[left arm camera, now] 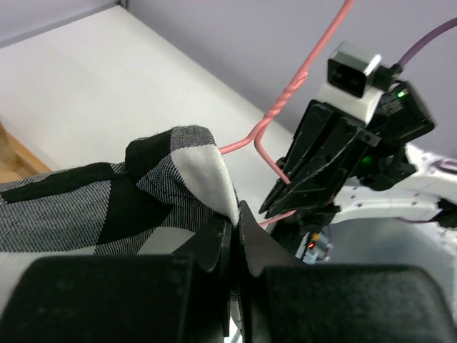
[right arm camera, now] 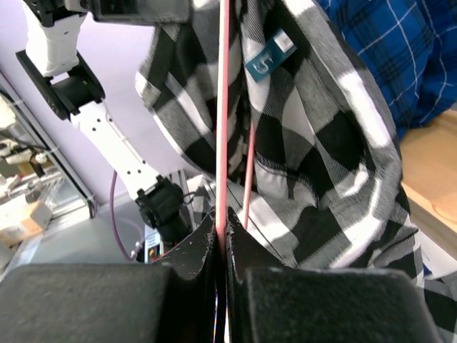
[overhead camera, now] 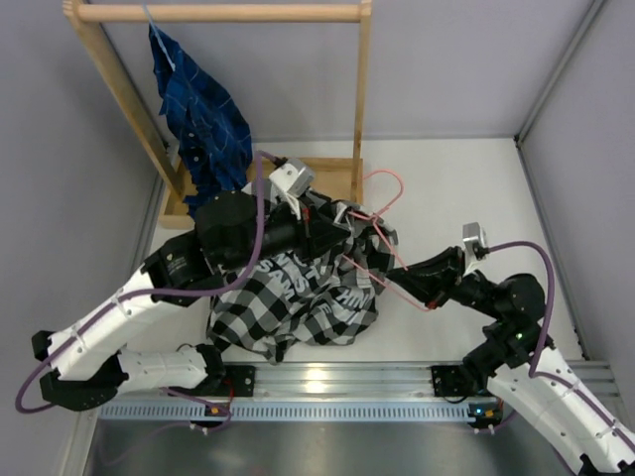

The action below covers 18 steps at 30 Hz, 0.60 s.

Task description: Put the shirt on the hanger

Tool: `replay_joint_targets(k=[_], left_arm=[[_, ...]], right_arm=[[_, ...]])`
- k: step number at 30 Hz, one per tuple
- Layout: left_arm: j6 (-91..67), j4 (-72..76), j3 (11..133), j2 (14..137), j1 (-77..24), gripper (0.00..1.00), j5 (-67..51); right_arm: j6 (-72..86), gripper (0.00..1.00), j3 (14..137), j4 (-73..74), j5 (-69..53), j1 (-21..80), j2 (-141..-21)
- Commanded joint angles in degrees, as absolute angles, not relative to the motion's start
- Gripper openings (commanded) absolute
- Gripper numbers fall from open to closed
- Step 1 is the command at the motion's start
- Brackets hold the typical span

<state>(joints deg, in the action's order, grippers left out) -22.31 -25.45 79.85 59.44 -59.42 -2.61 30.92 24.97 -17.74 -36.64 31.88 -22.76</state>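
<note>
The black-and-white checked shirt [overhead camera: 298, 297] lies bunched on the table, its upper edge lifted. My left gripper [overhead camera: 335, 224] is shut on a fold of the shirt [left arm camera: 193, 161] and holds it up; its closed tips show in the left wrist view [left arm camera: 237, 214]. The pink wire hanger [overhead camera: 395, 193] stands tilted beside the shirt, its hook up and away from me. My right gripper [overhead camera: 395, 284] is shut on the hanger's wire [right arm camera: 223, 107], its tips [right arm camera: 221, 220] clamped on it. In the right wrist view the hanger's wires run up across the checked shirt [right arm camera: 321, 150].
A wooden clothes rack [overhead camera: 218, 13] stands at the back left, its base board [overhead camera: 337, 177] just behind the shirt. A dark blue plaid shirt [overhead camera: 203, 119] hangs from it on a pale blue hanger [overhead camera: 157, 28]. A metal rail [overhead camera: 337, 382] runs along the near edge.
</note>
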Motion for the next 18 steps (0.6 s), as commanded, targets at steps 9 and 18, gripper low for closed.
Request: replay_joint_targets(k=[9,18], left_arm=[[-5.48,-36.04,94.56,63.55,-59.85,0.98,-15.3],[13.43,-33.48,99.65,63.09,-59.77,0.98,10.87]], right_arm=[[34.45,0.0,20.32,-42.17,-32.26,32.17,-27.77],[35.51,0.0,14.94,-47.9,-30.32,32.17,-26.46]])
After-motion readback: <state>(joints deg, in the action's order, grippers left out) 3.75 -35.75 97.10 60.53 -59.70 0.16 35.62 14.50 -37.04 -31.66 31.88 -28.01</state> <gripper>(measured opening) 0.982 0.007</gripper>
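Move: My left fingers pinch the shirt's collar edge; the hanger's neck is about 5 cm to their right, 1 cm ahead and slightly lower. The blue shirt on the rack is roughly 25 cm left and 20 cm ahead of that hand, some 15 cm lower. My right hand holds the hanger's lower end, with the collar edge about 13 cm left, 5 cm ahead and 10 cm above it. I open my left fingers wide and let go of the shirt's collar edge while that hand dips a couple of centimetres down and right. Then I draw it up about 9 cm and left, away from the shirt and hanger, rolling the wrist some 25 degrees. My right hand keeps its pinch on the hanger, easing forward and down about 3 cm each. ##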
